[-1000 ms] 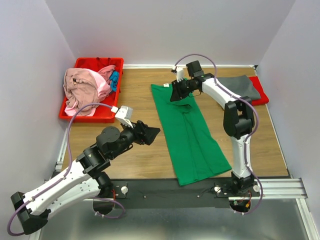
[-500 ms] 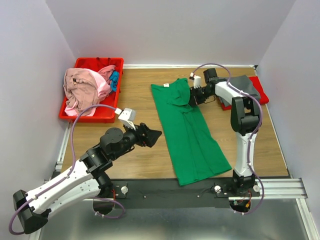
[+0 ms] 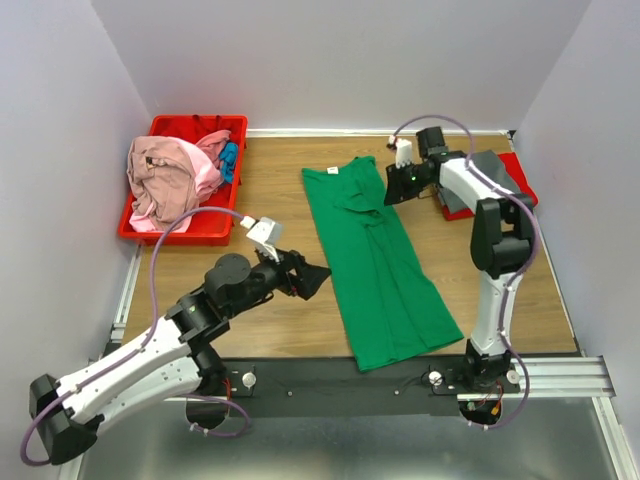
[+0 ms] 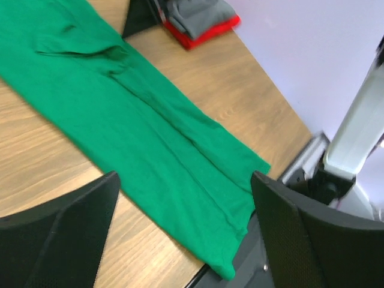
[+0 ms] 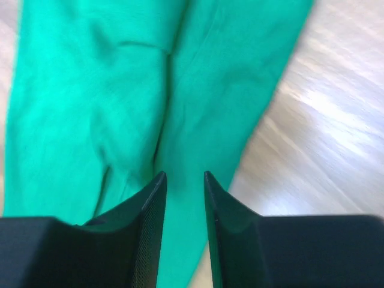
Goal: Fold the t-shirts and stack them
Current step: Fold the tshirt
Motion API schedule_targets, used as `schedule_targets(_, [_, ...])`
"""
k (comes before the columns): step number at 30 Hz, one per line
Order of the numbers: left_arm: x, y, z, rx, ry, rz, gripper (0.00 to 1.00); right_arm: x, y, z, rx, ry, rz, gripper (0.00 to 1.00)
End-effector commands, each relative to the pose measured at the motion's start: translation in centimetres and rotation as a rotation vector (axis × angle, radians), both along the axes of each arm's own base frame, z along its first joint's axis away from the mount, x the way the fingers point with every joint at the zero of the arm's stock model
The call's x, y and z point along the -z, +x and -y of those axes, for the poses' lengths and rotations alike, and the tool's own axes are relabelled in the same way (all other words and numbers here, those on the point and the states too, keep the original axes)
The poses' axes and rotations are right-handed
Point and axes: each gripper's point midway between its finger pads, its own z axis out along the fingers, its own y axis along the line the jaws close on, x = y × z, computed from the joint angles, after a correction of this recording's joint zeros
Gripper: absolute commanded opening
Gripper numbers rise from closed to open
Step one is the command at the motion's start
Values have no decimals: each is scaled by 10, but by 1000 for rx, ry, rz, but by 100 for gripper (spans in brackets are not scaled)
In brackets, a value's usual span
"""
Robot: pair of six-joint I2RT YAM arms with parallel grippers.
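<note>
The large green t-shirt (image 3: 378, 262) lies on the wooden table as a long strip, with a flap folded in near its top. It also shows in the left wrist view (image 4: 150, 138) and the right wrist view (image 5: 90, 90). My right gripper (image 3: 391, 196) (image 5: 184, 177) hovers over the shirt's upper right edge, its jaws slightly apart with nothing between them. My left gripper (image 3: 318, 278) (image 4: 183, 198) is wide open and empty just left of the shirt's middle. A folded dark grey t-shirt (image 3: 492, 172) (image 4: 201, 12) lies at the back right. Pink t-shirts (image 3: 165, 175) and a blue one (image 3: 229, 160) are heaped in the bin.
The red plastic bin (image 3: 175, 232) stands at the back left. A flat red item (image 3: 518, 188) (image 4: 207, 35) lies under the grey t-shirt. White walls close in the table on three sides. A black rail (image 3: 330, 375) runs along the near edge.
My right gripper has moved right, off the top of the green t-shirt, leaving a flap folded there. My left gripper has moved a little right toward the shirt.
</note>
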Motion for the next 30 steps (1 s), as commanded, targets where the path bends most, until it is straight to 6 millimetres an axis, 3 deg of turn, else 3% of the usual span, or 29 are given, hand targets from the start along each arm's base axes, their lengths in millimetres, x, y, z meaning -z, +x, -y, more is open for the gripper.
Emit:
schedule_targets(1, [16, -23, 40, 282, 60, 15, 88, -93, -7, 16, -47, -31, 242, 46])
schedule_targets(2, [22, -31, 48, 342, 78, 8, 83, -104, -20, 12, -125, -15, 280, 64])
schedule_targets(3, [28, -38, 56, 391, 110, 16, 80, -110, -34, 10, -180, 0, 296, 76])
schedule_targets(4, [40, -45, 66, 426, 151, 1, 79, -101, -56, 11, -231, 12, 276, 87])
schedule_targets(5, [46, -68, 78, 488, 186, 11, 79, -125, -79, 7, -330, 41, 359, 99])
schedule_targets(6, [52, -78, 84, 518, 213, 18, 80, -126, -96, 6, -383, 54, 373, 100])
schedule_targets(7, [64, -85, 92, 537, 263, 22, 80, -107, -125, 8, -427, 69, 337, 100])
schedule_targets(8, [72, -97, 97, 569, 300, 28, 79, -118, -142, 8, -496, 73, 419, 100])
schedule_targets(9, [79, -128, 106, 649, 331, 49, 79, -115, -156, 11, -528, 66, 442, 100])
schedule_targets(10, [94, -131, 110, 640, 394, 60, 80, -94, -180, 20, -574, 30, 442, 100])
schedule_targets(11, [102, -138, 113, 647, 429, 67, 80, -88, -188, 24, -584, 5, 447, 100])
schedule_targets(12, [117, -161, 119, 702, 479, 75, 79, -79, -196, 29, -584, -16, 433, 100])
schedule_targets(16, [151, -166, 124, 627, 649, 93, 74, -58, -226, 45, -548, -61, 364, 100])
schedule_targets(18, [150, -160, 133, 580, 677, 104, 73, -61, -232, 45, -534, -51, 373, 100])
schedule_targets(19, [160, -153, 133, 539, 730, 116, 72, -60, -235, 44, -532, -46, 371, 100])
schedule_targets(23, [178, -139, 133, 458, 871, 136, 72, -59, -238, 47, -506, -52, 356, 99])
schedule_targets(28, [214, -139, 130, 468, 1040, 115, 56, -60, -239, 49, -494, -54, 358, 99])
schedule_targets(30, [220, -140, 128, 466, 1057, 107, 55, -59, -239, 50, -491, -58, 353, 99])
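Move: The near hem of the green t-shirt is what both hands go for: its left corner lies about 18 cm back, 11 cm right and 22 cm below the left hand; its right corner is roughly 40 cm back, 13 cm right and 4 cm below the right hand. From the right hand, the folded sleeve lump sits 6 cm left and 3 cm back, 3 cm below, and the grey stack about 25 cm right, 3 cm farther out, 2 cm lower. Both hands head for the shirt's near hem. The left sinks about 20 cm while swinging back and right, then edges a little forward over the hem by its left corner, its fingers tipping steeply down and closing to about half. The right opens wide, lifts off in a quick arc some 24 cm back along the shirt, sinks partway and stops above it, turning about 30 degrees counter-clockwise. ##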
